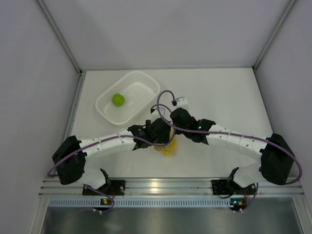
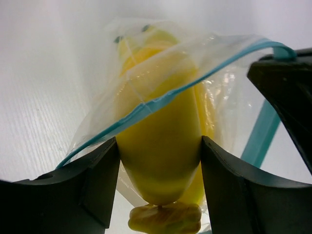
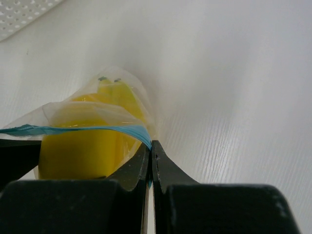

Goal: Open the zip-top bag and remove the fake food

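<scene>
The clear zip-top bag (image 2: 229,83), with its light blue zip strip (image 2: 161,100), hangs with its mouth apart in the left wrist view. Yellow fake food (image 2: 161,146) pokes out of that mouth. My left gripper (image 2: 160,151) has one finger pressed against each side of it. A lumpy yellow piece (image 2: 165,218) shows just below. My right gripper (image 3: 151,146) is shut on the blue strip (image 3: 73,129) at the bag's edge, holding the bag (image 3: 126,92) just above the table. From above, both grippers meet over the yellow food (image 1: 167,147). A small green fruit (image 1: 118,99) lies in the basket.
The white perforated basket (image 1: 141,83) stands at the back left of the table, left of and beyond the two wrists. Grey walls enclose the table on three sides. The arms' bases sit on the rail at the near edge.
</scene>
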{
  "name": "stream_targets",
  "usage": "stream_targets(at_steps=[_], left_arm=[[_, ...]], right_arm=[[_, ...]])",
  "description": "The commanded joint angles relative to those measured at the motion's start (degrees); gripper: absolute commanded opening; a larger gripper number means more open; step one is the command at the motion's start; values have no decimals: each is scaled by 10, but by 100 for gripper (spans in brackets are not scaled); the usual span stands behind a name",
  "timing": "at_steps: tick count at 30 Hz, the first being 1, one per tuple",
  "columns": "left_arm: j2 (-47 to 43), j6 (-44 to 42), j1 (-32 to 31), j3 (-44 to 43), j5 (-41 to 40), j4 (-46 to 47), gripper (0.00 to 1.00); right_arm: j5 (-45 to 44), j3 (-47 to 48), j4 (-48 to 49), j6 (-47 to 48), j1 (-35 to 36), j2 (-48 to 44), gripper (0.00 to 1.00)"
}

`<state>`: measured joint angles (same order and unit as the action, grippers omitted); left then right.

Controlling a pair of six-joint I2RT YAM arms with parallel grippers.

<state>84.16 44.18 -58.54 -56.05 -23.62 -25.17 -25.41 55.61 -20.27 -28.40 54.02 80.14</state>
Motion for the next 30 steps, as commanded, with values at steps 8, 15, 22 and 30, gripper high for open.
stream_targets(at_steps=[8,15,22,30], left_arm=[[-145,-96,-3,84,33,199,0],[-174,-153,0,138,111,303,0],[-238,-172,0,165,125,307,0],[-341,-196,0,226,100,372,0]], right_arm=[[23,78,39,85,5,1,0],[47,97,30,122,6,-2,0],[-9,118,1,143,-22,9,0],[-55,125,-17,94,-43,24,0]])
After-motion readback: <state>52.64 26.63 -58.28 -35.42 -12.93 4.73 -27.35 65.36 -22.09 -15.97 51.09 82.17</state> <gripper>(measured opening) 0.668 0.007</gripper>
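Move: My left hand already grips the yellow fruit inside the bag. The white basket it is bound for lies about 20 cm ahead and 18 cm to the left, some 5 cm lower; the green fruit in it is about 19 cm ahead and 23 cm left. The bananas sit about 3 cm right, 1 cm back and 6 cm below. From my right hand, shut on the zip edge, the yellow fruit is about 5 cm left, 1 cm back and 3 cm down. I keep the yellow fruit pinched and pull it up out of the bag's mouth with my left hand, about 12 cm in two pulls, easing back slightly around a short levelling-off while the fingertips tilt up and the hand turns clockwise. My right hand keeps pinching the zip edge and carries it up and forward, some 5 cm up. ##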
